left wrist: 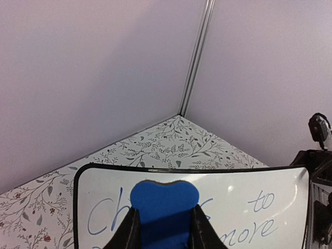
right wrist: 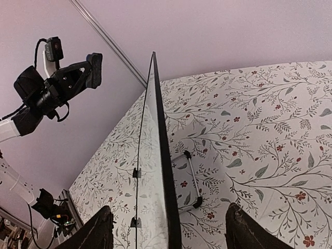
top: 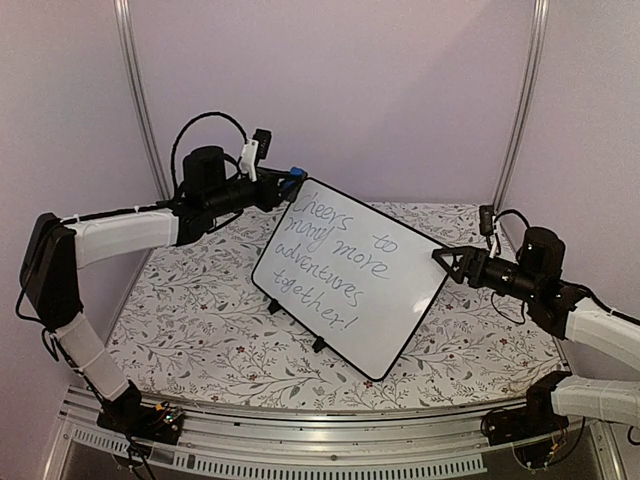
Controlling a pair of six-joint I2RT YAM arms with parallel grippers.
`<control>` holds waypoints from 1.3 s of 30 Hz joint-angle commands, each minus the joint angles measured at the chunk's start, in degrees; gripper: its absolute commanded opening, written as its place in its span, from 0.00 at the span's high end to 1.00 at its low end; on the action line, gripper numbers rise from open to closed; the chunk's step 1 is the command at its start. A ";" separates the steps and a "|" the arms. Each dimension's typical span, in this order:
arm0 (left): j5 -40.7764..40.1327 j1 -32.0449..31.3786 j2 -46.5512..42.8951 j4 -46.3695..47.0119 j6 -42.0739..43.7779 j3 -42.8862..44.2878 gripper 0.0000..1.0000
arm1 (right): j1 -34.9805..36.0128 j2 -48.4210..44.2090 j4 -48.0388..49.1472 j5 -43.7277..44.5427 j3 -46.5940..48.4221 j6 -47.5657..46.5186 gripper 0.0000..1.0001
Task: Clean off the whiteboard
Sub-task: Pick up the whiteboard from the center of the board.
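Observation:
The whiteboard (top: pixel 350 278) stands tilted on small black feet in the middle of the table, with grey handwriting across it. My left gripper (top: pixel 285 186) is at its top left corner, shut on a small blue eraser (top: pixel 296 177). In the left wrist view the eraser (left wrist: pixel 164 199) sits between the black fingers (left wrist: pixel 129 228), over the first written word on the whiteboard (left wrist: pixel 249 181). My right gripper (top: pixel 447 259) is open at the board's right edge. In the right wrist view the whiteboard's black frame (right wrist: pixel 162 155) runs edge-on between the fingers (right wrist: pixel 244 231), with gaps on both sides.
A floral patterned cloth (top: pixel 200 320) covers the table. Behind the board, a wire stand leg (right wrist: pixel 190 179) rests on the cloth. Lilac walls with metal corner posts (top: pixel 140 100) close the back. The left arm (right wrist: pixel 57 85) shows beyond the board.

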 commanded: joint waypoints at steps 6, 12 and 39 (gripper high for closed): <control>-1.83 -1.40 0.03 1.46 -0.04 -1.02 0.90 | 2.21 4.73 20.65 3.48 -3.41 7.01 0.39; -2.65 -1.83 -0.44 1.24 0.66 -1.25 0.90 | 3.54 9.43 24.03 1.54 -2.40 9.10 0.49; -3.35 1.32 4.30 -15.63 12.09 7.75 0.94 | 6.28 10.70 13.13 -1.65 5.33 3.81 1.00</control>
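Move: The right hand, open, has the whiteboard's upper right corner almost between its fingers, about 2 cm to the left and 1 cm ahead at its own height; the board's middle is roughly 20 cm left, 4 cm ahead and 10 cm below. The eraser in the left hand's grip is some 31 cm left of the right hand, 14 cm ahead and 6 cm higher. For the left hand, the board's middle lies about 11 cm right, 10 cm back and 16 cm down. The right hand works about 5 cm to the left and slightly forward over the whiteboard's upper right corner, bobbing a centimetre or two as it rolls its left side up some 10 degrees, and shuts its wide-open fingers to pinch the thin edge from both faces, then holds there. The left hand keeps its grip on the eraser near the board's upper left corner, staying nearly still at first, then easing down about 2 cm and a little forward while its left side rolls up by 10 degrees. ##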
